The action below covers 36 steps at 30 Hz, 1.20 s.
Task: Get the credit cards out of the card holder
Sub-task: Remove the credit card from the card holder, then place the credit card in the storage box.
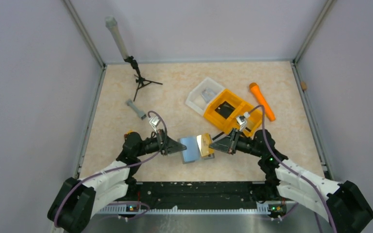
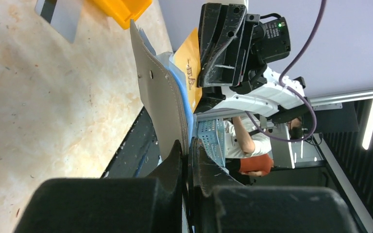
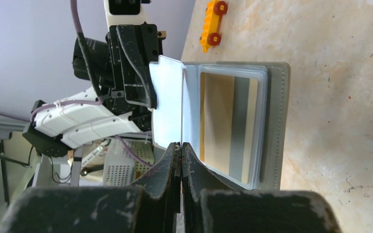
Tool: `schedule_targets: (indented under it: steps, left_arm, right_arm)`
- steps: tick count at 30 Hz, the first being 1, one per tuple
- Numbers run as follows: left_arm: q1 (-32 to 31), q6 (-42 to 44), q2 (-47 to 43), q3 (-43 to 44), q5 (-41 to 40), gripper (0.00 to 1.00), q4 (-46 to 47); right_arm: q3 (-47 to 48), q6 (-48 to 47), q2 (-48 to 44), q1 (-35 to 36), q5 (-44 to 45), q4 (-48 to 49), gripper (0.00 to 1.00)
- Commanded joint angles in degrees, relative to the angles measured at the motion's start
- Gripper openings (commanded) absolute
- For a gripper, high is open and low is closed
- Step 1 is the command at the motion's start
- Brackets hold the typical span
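The grey card holder [image 1: 194, 148] is held open well above the table between my two grippers. A gold card [image 1: 205, 144] with a grey stripe sits in its clear sleeve [image 3: 228, 126] against the grey cover [image 3: 274, 121]. My left gripper [image 1: 182, 145] is shut on the holder's left edge [image 2: 160, 97]. My right gripper [image 1: 212, 144] is shut on another gold card from the holder, seen edge-on [image 3: 180, 145]. A dark card [image 1: 227, 109] lies in the orange bin, and a light card [image 1: 207, 93] lies in the clear tray.
The orange two-compartment bin [image 1: 243, 104] and the clear tray [image 1: 196, 99] stand behind the holder at the right. An orange marker-like stick [image 1: 262, 101] lies beside the bin. A small tripod [image 1: 138, 80] and a grey dumbbell-shaped part [image 1: 136, 109] are at the back left. A yellow toy car [image 3: 212, 19] is near.
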Motion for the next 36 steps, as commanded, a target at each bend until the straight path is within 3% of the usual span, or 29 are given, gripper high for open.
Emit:
schedule_targets:
  steps: [1,3,8,13,19,21,25,30,36]
  left_arm:
    - [0.18,3.02,0.22,2.3,1.02,0.0,-0.4]
    - [0.18,3.36,1.07,2.12,0.69,0.0,-0.27]
    - [0.75,5.38,2.68,1.1,0.17,0.0,-1.55]
    - [2.41,7.92,4.96,1.0,1.71,0.0,-2.29]
    - [2.99,10.72,8.39,1.09,4.44,0.0,-3.56]
    - [3.0,11.2,8.86,1.1,5.03,0.0,-3.81]
    - [3.07,13.01,8.54,2.23,6.04,0.0,-7.11]
    - [3.08,16.2,7.4,4.57,6.89,0.0,-13.61]
    - [3.08,16.28,8.84,6.94,9.44,0.0,-14.35]
  right_arm:
    - [2.56,-0.3,3.97,-0.87,-3.36,5.6,0.0]
    - [3.18,-1.0,5.06,-1.09,-3.55,5.22,0.0]
    - [9.59,-11.08,1.5,-3.54,-0.16,-15.89,0.0]
    - [14.63,-21.02,1.26,-4.79,2.99,-29.26,0.0]
    - [30.36,-44.14,6.84,-9.0,8.36,-52.73,0.0]
    - [34.51,-47.49,9.17,-10.6,4.62,-55.98,0.0]
    - [42.35,-51.67,11.1,-10.98,12.52,-61.73,0.0]
    - [51.89,-62.38,16.33,-10.98,15.02,-70.72,0.0]
    - [60.53,-70.61,22.42,-10.98,21.38,-80.29,0.0]
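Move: The right hand already pinches the gold credit card; the yellow box it is heading for has its middle about 17 cm ahead, 12 cm to the right and 13 cm below. The card holder lies about 6 cm to that hand's left, 1 cm nearer and slightly lower; a loose card on the table is some 7 cm ahead, 5 cm right and 14 cm down. From the left hand, the holder's middle is about 4 cm right, 1 cm back; the box about 17 cm ahead, 22 cm right. Keeping the gold card pinched in its shut fingers, the right hand dips a centimetre or two beside the card holder, then swings forward and to its right towards the yellow box, some 10 cm ahead and 9 cm across, ending about 5 cm higher as the wrist turns some 60 degrees and the fingers tip from nearly level to a steep downward slant. Meanwhile the left hand keeps its grip on the holder's edge and lowers it about 6 cm almost straight down, tilting some 10 degrees. ##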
